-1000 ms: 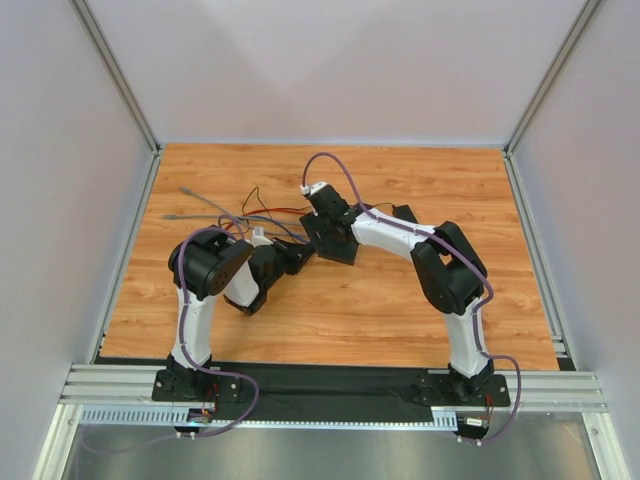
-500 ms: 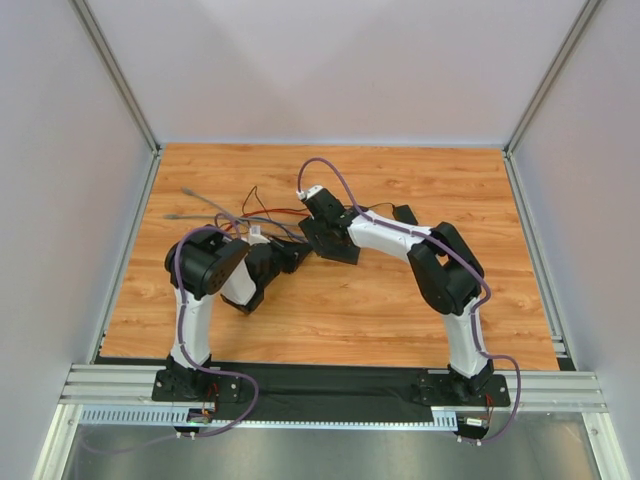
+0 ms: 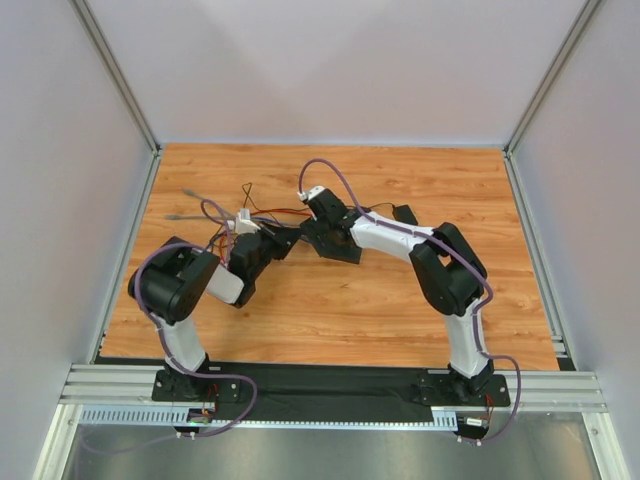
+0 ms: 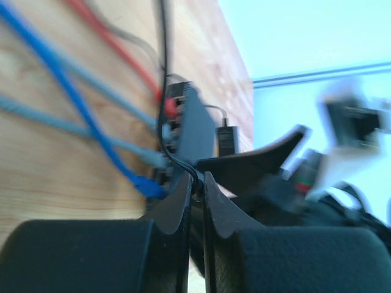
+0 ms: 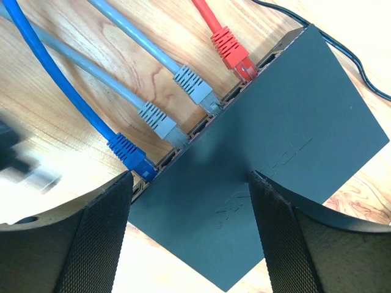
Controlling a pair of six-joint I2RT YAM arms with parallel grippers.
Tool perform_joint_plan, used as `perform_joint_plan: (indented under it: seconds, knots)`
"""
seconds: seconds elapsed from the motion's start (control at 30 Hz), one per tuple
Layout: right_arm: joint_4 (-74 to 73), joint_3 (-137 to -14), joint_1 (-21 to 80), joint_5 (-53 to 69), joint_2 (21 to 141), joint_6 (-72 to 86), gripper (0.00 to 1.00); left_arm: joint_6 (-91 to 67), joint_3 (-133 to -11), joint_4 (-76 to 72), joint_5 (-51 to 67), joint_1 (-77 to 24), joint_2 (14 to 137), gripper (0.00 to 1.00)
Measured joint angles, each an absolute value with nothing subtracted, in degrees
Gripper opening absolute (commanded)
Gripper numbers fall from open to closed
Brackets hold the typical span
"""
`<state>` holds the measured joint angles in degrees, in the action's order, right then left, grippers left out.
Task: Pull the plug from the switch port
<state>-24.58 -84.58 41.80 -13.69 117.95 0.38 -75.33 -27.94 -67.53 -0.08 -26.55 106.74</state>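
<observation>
The flat black switch (image 5: 275, 140) lies on the wooden table under my right gripper (image 5: 190, 177), which is open, its fingers straddling the top face near the port edge. Blue (image 5: 129, 154), two grey (image 5: 160, 121) and red (image 5: 231, 47) plugs sit in the ports. My left gripper (image 4: 197, 183) is shut on the end of a thin black cable (image 4: 162, 73), just left of the switch (image 4: 197, 125). A blurred black plug (image 5: 24, 168) shows apart from the port edge. From above, the left gripper (image 3: 285, 240) and right gripper (image 3: 325, 235) meet at the switch (image 3: 342, 252).
Blue, grey, red and black cables (image 3: 215, 212) fan out over the table towards the back left. A small black power-adapter block (image 3: 403, 213) lies behind the right arm. Grey walls on aluminium posts close in both sides and the back.
My left arm has swung its elbow out to the left and drawn its gripper back, away from the switch's port edge. The right gripper has stayed on the switch.
</observation>
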Motion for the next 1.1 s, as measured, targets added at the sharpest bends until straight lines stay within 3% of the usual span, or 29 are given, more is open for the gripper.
perform_joint_plan:
  seconds: [0.23,0.43,0.63,0.83,1.1]
  knots:
    - [-23.49,-83.57,40.49,-11.38,117.1,1.21,0.78,-61.19,-28.42,-47.55,-2.48,-26.15,83.79,0.0]
    - [-22.85,-82.96,38.74,-8.84,116.44,2.44,0.78,-47.37,-37.41,-24.91,-5.32,-24.86,66.76,0.0]
    - [-20.4,-80.88,38.02,-6.79,115.04,4.05,0.79,-39.33,-42.41,-12.25,-3.22,-18.5,64.58,0.0]
    - [-15.05,-75.46,37.28,-5.43,111.81,6.83,0.79,-35.51,-41.93,-3.49,-4.27,-18.22,61.39,0.0]
    - [-7.86,-64.31,34.61,-4.69,104.07,13.41,0.79,-37.12,-41.85,7.75,-18.72,-16.73,55.83,0.0]
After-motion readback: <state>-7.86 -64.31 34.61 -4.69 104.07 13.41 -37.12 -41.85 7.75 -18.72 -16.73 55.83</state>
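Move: The left gripper, with the black cord's plug already pinched and free of the switch, has the cable tangle about 15 cm to its left, 2 cm ahead and 7 cm below; the switch lies some 9 cm right, 1 cm ahead, 6 cm lower, the blue plug 5 cm right, level fore and aft. The right gripper is open over the switch, whose middle is about 2 cm ahead and 2 cm right, 2 cm below; the red plug is 6 cm ahead, 3 cm left. Keep the black plug pinched and whisk the left gripper up by about 17 cm, away from the switch, then swing it left over the cable tangle, easing back and sinking a little while rolling its left side up some 45 degrees. Draw the open right gripper slightly right and up, rolling and turning it clockwise, its fingers taking the switch along. ##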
